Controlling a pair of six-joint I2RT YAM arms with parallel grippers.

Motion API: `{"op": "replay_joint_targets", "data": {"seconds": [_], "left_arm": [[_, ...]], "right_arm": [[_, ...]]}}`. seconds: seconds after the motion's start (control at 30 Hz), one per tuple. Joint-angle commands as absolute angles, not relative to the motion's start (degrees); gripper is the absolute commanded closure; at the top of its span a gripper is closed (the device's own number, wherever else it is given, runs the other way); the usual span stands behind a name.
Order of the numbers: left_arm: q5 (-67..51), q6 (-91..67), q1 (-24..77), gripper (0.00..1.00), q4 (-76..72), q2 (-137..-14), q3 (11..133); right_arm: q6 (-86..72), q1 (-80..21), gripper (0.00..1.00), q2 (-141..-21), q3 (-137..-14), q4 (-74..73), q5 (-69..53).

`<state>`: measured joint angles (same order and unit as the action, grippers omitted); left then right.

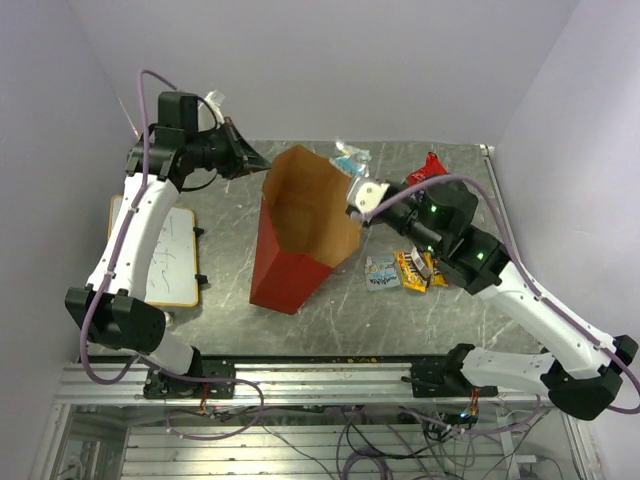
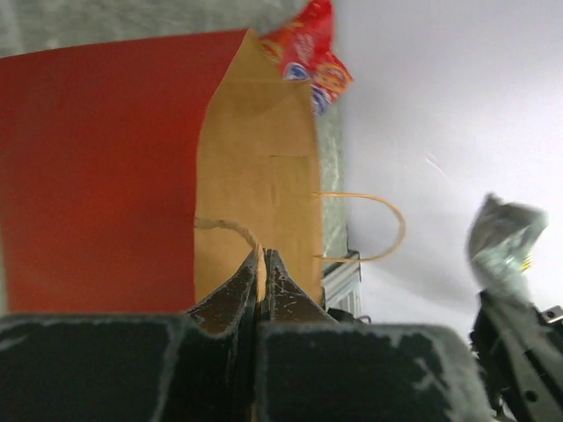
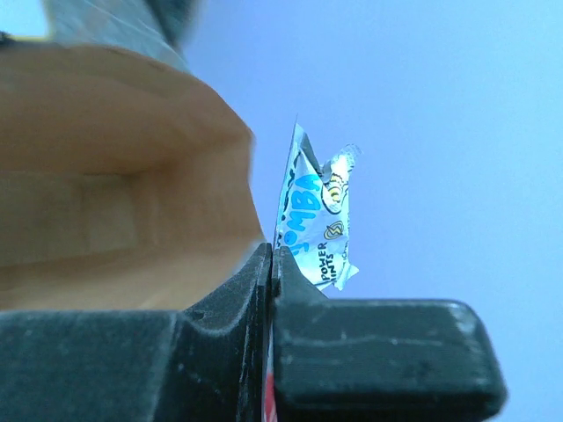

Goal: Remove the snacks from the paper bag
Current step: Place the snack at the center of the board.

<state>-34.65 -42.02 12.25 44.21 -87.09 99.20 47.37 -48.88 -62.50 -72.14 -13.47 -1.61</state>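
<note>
The red paper bag [image 1: 290,265] leans on the table with its brown kraft mouth [image 1: 308,205] open toward the top camera. My left gripper [image 1: 262,163] is shut on the bag's left twisted handle [image 2: 387,233]. My right gripper [image 1: 352,206] is shut on a light-blue packet, held up by the bag's right rim. Out on the table lie the red chip bag [image 1: 428,167] [image 2: 308,48], another light-blue packet [image 1: 382,272] and a yellow-orange one [image 1: 414,270]. Only brown paper shows inside the bag.
A yellow-framed whiteboard [image 1: 168,252] lies at the table's left edge under the left arm. Walls close in the table at the back and both sides. The right arm's forearm [image 1: 470,250] reaches over the small packets.
</note>
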Motion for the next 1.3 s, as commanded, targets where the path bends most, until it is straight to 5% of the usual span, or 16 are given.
{"op": "replay_joint_targets", "data": {"seconds": [0.0,0.3,0.73,0.83,1.03,1.27], "left_arm": [[-30.88,-40.05,8.1,0.93,48.56,-86.33,97.02],[-22.8,-36.04,5.02,0.92,55.58,-82.44,93.47],[-19.11,-33.86,5.01,0.23,59.83,-81.36,101.69],[-18.85,-33.21,5.13,0.16,60.52,-80.93,103.81],[-15.19,-31.04,6.2,0.1,62.63,-79.04,107.93],[-13.75,-29.45,8.11,0.08,62.63,-77.29,108.92]], "right_arm": [[41.84,-43.19,1.0,-64.83,-73.67,-11.94,10.76],[31.25,-31.6,1.0,-68.71,-70.11,-24.22,13.18],[-25.15,-35.38,1.0,-79.87,-70.2,-44.3,10.71],[-31.1,-42.05,1.0,-80.77,-68.44,-44.13,18.28],[-39.91,-45.94,1.0,-88.73,-71.16,-53.27,35.17],[-40.62,-46.86,1.0,-92.85,-69.98,-52.01,40.39]]}}
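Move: The right hand still pinches the snack high above the board. The grey packet it heads for lies about 10 cm to its right, 2 cm back and 37 cm below, with the yellow M&M's another 7 cm to the right of that packet. The paper bag's middle is roughly 10 cm left, 3 cm back and 22 cm below. From the left hand, still pinching its handle, the bag's middle lies about 10 cm back, 5 cm right and 18 cm below. Keep the right gripper shut on the snack and swing it right and forward clear of the bag, then down some 30 cm and back over the grey packet, turning clockwise and tipping the fingers from level to steeply down. Meanwhile shift the left hand about 9 cm left, dipping first, spread its fingers wide to let go of the bag's handle, then rise and draw back. ##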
